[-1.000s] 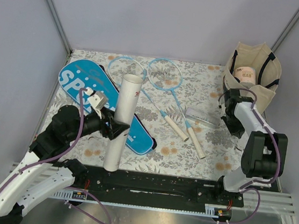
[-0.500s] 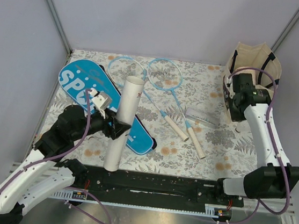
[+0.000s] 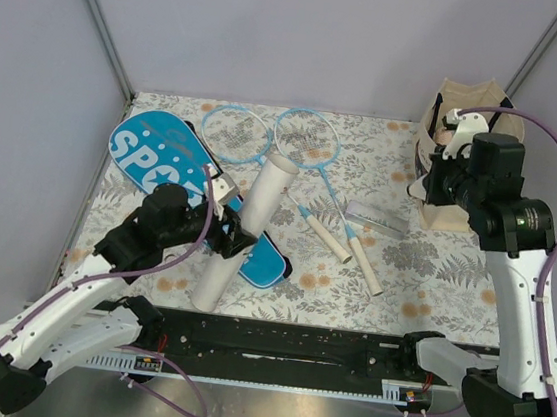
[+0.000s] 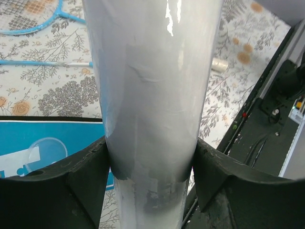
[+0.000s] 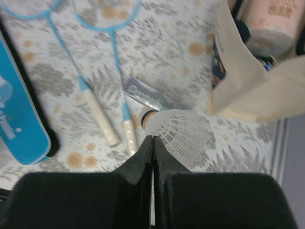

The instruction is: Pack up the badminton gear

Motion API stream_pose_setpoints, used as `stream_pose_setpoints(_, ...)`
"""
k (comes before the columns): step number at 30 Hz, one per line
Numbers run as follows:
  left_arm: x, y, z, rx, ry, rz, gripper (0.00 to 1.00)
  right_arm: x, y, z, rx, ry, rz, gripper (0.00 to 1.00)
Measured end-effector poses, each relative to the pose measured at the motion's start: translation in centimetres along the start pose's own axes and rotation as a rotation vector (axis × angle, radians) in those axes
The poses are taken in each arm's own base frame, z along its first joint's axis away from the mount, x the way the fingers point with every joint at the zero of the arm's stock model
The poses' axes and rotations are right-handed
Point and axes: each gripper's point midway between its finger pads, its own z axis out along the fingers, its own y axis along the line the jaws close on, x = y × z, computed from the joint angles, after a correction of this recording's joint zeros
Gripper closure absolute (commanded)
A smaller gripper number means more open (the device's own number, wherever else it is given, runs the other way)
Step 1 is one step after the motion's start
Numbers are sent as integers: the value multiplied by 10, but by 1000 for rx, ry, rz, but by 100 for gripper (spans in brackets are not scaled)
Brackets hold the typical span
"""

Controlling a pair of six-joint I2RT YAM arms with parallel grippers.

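Note:
The white tube (image 3: pixel 259 206) slants across the blue SPORT cover (image 3: pixel 148 157), top end leaning right, and my left gripper (image 3: pixel 237 236) is shut on its middle. In the left wrist view the tube (image 4: pixel 152 86) fills the space between both fingers of the gripper (image 4: pixel 150 162). Two blue rackets (image 3: pixel 307 136) lie side by side mid-table, handles (image 3: pixel 328 236) toward me. My right gripper (image 3: pixel 425 185) hovers high beside the tote. In its wrist view that gripper (image 5: pixel 153 139) is shut on the skirt edge of the white shuttlecock (image 5: pixel 186 131).
The beige tote (image 3: pixel 472 100) stands at the back right corner with a pale roll (image 5: pixel 271 24) inside. A small clear packet (image 3: pixel 376 218) lies right of the racket handles. The black rail (image 3: pixel 293 346) runs along the near table edge.
My left arm has tilted the tube so its top swung right. My right arm has risen and swung up beside the tote, still shut on the shuttlecock.

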Motion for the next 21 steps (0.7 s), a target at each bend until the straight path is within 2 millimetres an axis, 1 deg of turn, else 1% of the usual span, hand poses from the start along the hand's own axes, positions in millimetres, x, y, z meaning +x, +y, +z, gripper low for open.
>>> stream_pose_setpoints(2, 5, 1, 6, 8, 35, 19, 48, -21, 18, -4, -80, -81, 12, 100)
stream_pose_setpoints(5, 2, 1, 12, 26, 51, 76, 49, -48, 43, -13, -188, -169, 35, 100)
stream_pose_setpoints(8, -5, -2, 15, 53, 45, 160, 50, -76, 74, -31, -333, -263, 46, 100)
stream_pose_setpoints(10, -8, -3, 17, 68, 42, 221, 51, -88, 94, -45, -432, -314, 48, 100)
stream_pose_setpoints(14, -5, -5, 24, 112, 56, 307, 50, -97, 129, -70, -609, -379, 48, 100)
stream_pose_setpoints(17, -3, -7, 28, 137, 61, 339, 50, -90, 153, -86, -742, -408, 51, 100)
stream_pose_setpoints(21, -2, -11, 30, 167, 60, 373, 50, -80, 173, -98, -851, -425, 56, 100)
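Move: The right hand holds the shuttlecock; the open mouth of the tube is some 32 cm to its left, about 2 ahead and 6 higher. The tote bag stands roughly 20 cm ahead of that hand, 12 right and 18 lower; the clear box lies about 17 ahead, 5 left and 30 below. From the left hand, which grips the tube, the shuttlecock is about 38 cm right, 7 ahead and 6 higher. Right hand swings the shuttlecock about 17 cm left, 12 up towards the tube mouth, which the left tilts nearer. ##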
